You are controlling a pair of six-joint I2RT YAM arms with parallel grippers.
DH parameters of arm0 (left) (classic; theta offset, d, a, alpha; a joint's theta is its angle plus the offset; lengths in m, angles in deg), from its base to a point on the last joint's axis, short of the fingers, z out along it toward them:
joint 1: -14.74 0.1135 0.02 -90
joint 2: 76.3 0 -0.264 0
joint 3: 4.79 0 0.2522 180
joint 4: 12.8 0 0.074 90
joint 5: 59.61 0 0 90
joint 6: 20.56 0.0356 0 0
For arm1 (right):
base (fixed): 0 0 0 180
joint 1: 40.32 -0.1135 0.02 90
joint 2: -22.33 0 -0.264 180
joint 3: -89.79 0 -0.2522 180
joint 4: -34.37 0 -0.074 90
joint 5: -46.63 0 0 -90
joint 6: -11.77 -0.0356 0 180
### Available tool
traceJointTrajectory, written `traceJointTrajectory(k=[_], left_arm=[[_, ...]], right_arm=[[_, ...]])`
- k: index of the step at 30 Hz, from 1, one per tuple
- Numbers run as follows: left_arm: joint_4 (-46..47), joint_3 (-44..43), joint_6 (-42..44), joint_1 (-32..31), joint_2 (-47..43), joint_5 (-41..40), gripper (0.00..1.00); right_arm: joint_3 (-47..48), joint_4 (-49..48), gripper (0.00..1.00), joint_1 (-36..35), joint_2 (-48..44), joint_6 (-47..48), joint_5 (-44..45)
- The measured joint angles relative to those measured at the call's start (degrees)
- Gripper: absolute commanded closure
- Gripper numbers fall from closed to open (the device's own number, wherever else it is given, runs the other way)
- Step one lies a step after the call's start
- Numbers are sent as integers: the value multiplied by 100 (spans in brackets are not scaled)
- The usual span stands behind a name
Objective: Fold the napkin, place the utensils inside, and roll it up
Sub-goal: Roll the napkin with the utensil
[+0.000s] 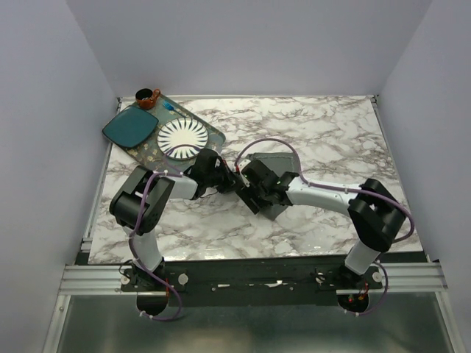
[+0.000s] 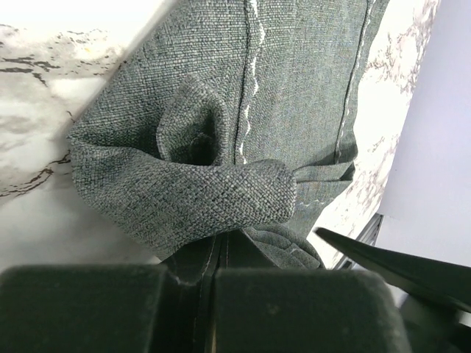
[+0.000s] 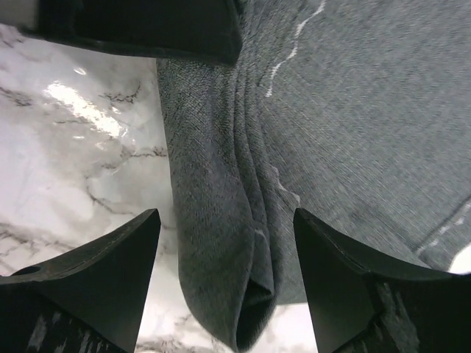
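The dark grey napkin (image 1: 274, 163) lies mid-table, its near part rolled into a thick roll (image 3: 221, 220). My left gripper (image 1: 234, 182) is at the roll's left end. In the left wrist view its jaws (image 2: 221, 254) are shut, and the lower lip of the rolled end (image 2: 199, 191) runs into them. My right gripper (image 1: 252, 195) stands open, one finger (image 3: 110, 265) over the marble and the other over the flat cloth, with the roll's end between them and untouched. The utensils are hidden.
A tray (image 1: 215, 134) at the back left carries a white ribbed plate (image 1: 182, 138), a teal square plate (image 1: 131, 126) and a brown cup (image 1: 146, 97). Purple cables (image 1: 274, 142) loop above the arms. The table (image 1: 331, 125) has a marble top.
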State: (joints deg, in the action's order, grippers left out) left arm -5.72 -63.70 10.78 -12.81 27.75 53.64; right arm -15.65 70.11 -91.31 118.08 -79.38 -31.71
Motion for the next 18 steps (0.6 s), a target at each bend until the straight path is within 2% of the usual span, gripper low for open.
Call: traceJointTrajectory(k=[5, 7, 12, 17, 18], left_arm=[[-17, -11, 0, 11, 4, 0, 100], [-24, -17, 2, 15, 11, 11, 100], [-79, -50, 15, 46, 15, 35, 100], [-214, -109, 90, 129, 15, 33, 100], [-247, -129, 122, 144, 13, 28, 100]], right_arm=[[4, -177, 24, -9, 507, -13, -46], [98, -267, 30, -7, 599, -66, -85], [262, -431, 56, -2, 824, -251, -236], [186, -662, 78, 227, 835, -568, -621], [149, -748, 87, 310, 817, -660, -798]])
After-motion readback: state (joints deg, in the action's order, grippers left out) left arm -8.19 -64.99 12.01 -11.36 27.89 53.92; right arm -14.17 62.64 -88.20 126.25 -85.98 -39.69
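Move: The rolled edge of the napkin lies below the open right hand, about 3 cm left, 1 cm ahead and 4 cm down. From that hand, the flat rest of the napkin is centred some 8 cm ahead and 6 cm right; the white plate is roughly 21 cm ahead and 25 cm left. The part of the roll aimed at is about 5 cm back and 6 cm right of the left hand, slightly lower. Right hand drops some 3.5 cm, then shifts left 2.5 cm, closing on the roll; left keeps its pinch. ##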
